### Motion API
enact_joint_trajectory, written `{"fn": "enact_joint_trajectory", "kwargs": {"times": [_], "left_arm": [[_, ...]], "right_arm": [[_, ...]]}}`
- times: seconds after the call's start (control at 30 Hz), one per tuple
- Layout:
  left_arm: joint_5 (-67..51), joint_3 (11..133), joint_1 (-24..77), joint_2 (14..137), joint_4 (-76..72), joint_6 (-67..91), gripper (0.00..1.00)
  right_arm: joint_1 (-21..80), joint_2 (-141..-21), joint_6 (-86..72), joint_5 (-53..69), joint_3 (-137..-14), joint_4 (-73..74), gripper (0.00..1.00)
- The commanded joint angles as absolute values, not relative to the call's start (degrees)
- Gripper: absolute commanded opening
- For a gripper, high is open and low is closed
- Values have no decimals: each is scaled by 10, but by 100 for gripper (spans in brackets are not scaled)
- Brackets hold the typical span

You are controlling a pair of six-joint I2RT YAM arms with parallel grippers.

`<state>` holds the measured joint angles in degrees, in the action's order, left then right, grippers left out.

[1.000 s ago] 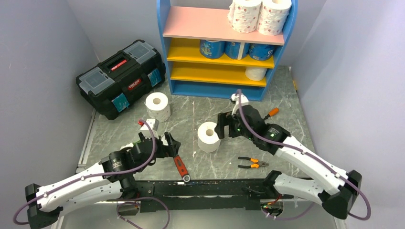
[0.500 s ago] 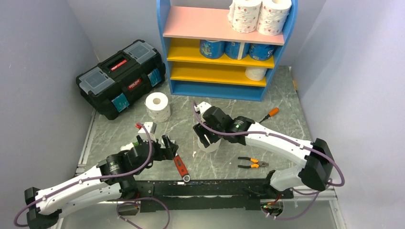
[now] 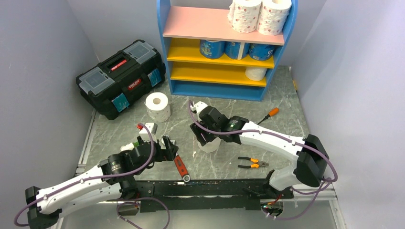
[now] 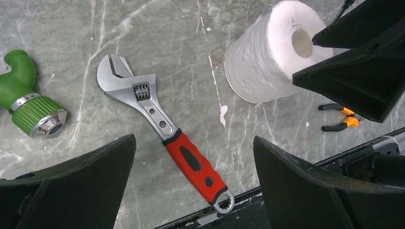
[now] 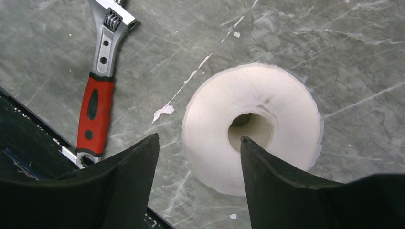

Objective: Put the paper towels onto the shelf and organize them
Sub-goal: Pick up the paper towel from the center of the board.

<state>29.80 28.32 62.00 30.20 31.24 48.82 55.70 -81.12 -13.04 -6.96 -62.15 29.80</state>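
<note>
A plain white paper towel roll (image 3: 209,145) stands upright on the marble table, also in the right wrist view (image 5: 286,124) and the left wrist view (image 4: 267,62). My right gripper (image 5: 198,138) hangs over it, open. One fingertip sits at the hollow core and the other stands outside the roll's wall, with a gap showing. A second roll (image 3: 157,106) stands near the toolbox. The blue-framed shelf (image 3: 191,24) holds two pink-dotted rolls (image 3: 260,15) on top, blue-wrapped rolls (image 3: 236,49) on the upper yellow board and a plain roll (image 3: 256,73) below. My left gripper (image 4: 194,138) is open and empty above a wrench.
A red-handled wrench (image 4: 162,126) lies between the two arms. A green fitting (image 4: 28,100) lies to its left. Orange pliers (image 3: 252,163) and a screwdriver (image 3: 270,113) lie on the right. A black toolbox (image 3: 122,76) stands at the back left.
My right gripper swung left from beside the roll to over it, and its jaws have narrowed around the roll's wall. The left arm barely shifted.
</note>
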Motion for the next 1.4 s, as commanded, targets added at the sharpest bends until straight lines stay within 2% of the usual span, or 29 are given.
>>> {"fn": "enact_joint_trajectory", "kwargs": {"times": [0.0, 0.47, 0.7, 0.9, 0.97, 1.17, 1.37], "left_arm": [[296, 286, 618, 306, 310, 495, 99], [287, 283, 618, 318, 304, 501, 99], [284, 278, 618, 318, 299, 503, 99], [281, 278, 618, 322, 299, 504, 100], [281, 278, 618, 321, 299, 504, 99], [282, 279, 618, 314, 301, 502, 99], [276, 276, 618, 311, 301, 501, 99]], "right_arm": [[557, -831, -122, -79, -628, 266, 65], [554, -874, -135, -100, -620, 258, 60], [554, -879, -136, -104, -622, 269, 50], [555, -871, -136, -111, -632, 281, 34], [555, -868, -135, -115, -640, 292, 32], [535, -843, -113, -156, -729, 353, 28], [443, -852, -84, -157, -842, 388, 25]]}}
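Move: The paper towel roll in the middle of the board sits just below the right gripper: its centre is about 3 cm ahead, 3 cm to the right and 6 cm down. The wrench lies roughly 13 cm left and 6 cm back on the board, the pliers some 24 cm right and 7 cm back. Another white roll stands about 19 cm ahead and 22 cm left. From the left gripper the centre roll is about 8 cm ahead and 15 cm right, 7 cm lower. Lower the right gripper about 3.5 cm, easing slightly forward, so one finger goes into the roll's core and the other down outside its near-left wall. Close on that wall until it is pinched, then lift some 7 cm while carrying forward about 4 cm towards the shelf, speeding up at the end. ##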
